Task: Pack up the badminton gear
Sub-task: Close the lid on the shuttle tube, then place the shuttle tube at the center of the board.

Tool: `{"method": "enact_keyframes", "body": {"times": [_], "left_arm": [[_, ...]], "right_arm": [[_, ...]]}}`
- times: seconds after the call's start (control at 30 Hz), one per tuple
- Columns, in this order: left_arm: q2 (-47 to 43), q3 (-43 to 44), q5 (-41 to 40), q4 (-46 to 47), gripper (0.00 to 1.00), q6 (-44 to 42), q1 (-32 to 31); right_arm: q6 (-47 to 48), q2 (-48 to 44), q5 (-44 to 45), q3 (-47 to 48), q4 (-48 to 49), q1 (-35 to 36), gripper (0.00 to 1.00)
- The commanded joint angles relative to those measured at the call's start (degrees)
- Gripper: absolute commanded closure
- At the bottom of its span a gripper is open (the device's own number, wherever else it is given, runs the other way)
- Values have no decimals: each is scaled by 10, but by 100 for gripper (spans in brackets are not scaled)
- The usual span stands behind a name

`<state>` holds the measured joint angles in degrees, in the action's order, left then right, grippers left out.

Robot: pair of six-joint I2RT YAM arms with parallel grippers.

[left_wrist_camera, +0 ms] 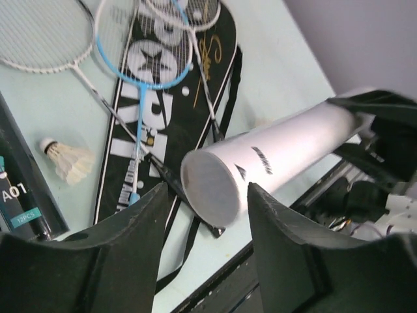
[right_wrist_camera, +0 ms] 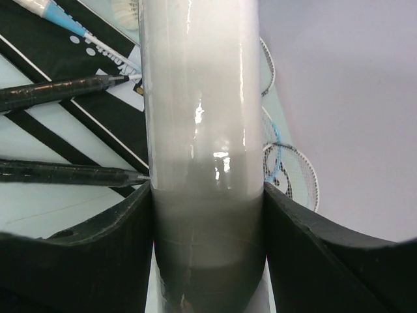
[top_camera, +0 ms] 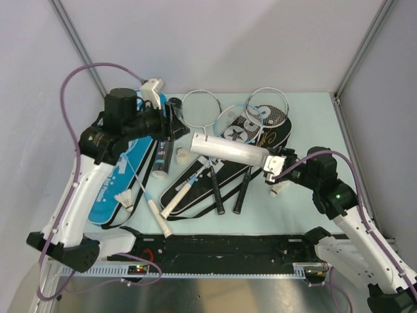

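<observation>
A white shuttle tube [top_camera: 228, 151] hangs level above the black racket bag [top_camera: 195, 186]. My right gripper [top_camera: 268, 163] is shut on its right end, and in the right wrist view the tube [right_wrist_camera: 202, 117] fills the space between the fingers of that gripper [right_wrist_camera: 208, 222]. My left gripper [top_camera: 181, 130] is open, just short of the tube's left end. In the left wrist view the capped end [left_wrist_camera: 212, 186] sits beyond the tips of this gripper [left_wrist_camera: 205, 218], untouched. A black shuttle tube [top_camera: 161, 158] lies by the blue bag [top_camera: 117, 176].
Several rackets [top_camera: 208, 104] lie across the black bag [top_camera: 264, 130], their handles [top_camera: 217, 189] toward the front. Shuttlecocks lie loose: one [top_camera: 184, 155] beside the black tube, one [top_camera: 124, 199] on the blue bag, one [top_camera: 280, 189] under my right wrist.
</observation>
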<state>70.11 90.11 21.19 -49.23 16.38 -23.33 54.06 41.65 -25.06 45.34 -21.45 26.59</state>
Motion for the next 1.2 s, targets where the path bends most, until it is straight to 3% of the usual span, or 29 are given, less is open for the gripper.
{"method": "enact_keyframes", "body": {"times": [0.0, 0.1, 0.23, 0.5, 0.73, 1.17], "left_arm": [[-45, 34, -64, 25, 37, 29, -6], [-62, 29, -123, 26, 16, 23, -6], [-78, -2, -186, 32, 2, 0, -6], [-104, -131, -304, 57, 0, -22, -6], [-149, -227, -377, 89, 0, -25, -6], [-211, -305, -438, 130, 0, -45, -6]], "right_arm": [[-45, -5, -3, -13, 79, -25, 67], [-86, 14, 33, -16, 116, -42, 65], [-144, 65, 110, -18, 174, -67, 64], [-213, 204, 276, -14, 305, -153, 65], [-251, 312, 318, 11, 343, -265, 65], [-244, 511, 391, 103, 276, -338, 61]]}}
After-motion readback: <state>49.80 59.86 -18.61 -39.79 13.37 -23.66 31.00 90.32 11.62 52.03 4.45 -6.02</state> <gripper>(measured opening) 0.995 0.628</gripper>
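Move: The shuttle tube in the right hand is bound for the clear strip along the table's right edge, about 18 cm ahead of that hand, 27 to its right and 21 below; a loose shuttlecock sits roughly 5 cm ahead, 7 right and 22 down. From the empty left hand, the tube's lid end is level fore and aft, some 6 cm right and 8 below, and the black tube about 26 ahead, 8 left and 30 down. The shuttle tube, still pinched in the right hand, is carried right, forward and down, some 35 cm in all, swinging about 75 degrees clockwise towards the clear strip along the right edge. The left hand, already off the lid end, opens wide and draws away to its left about 13 cm, rising first, then sinking to 9 cm below its start. ##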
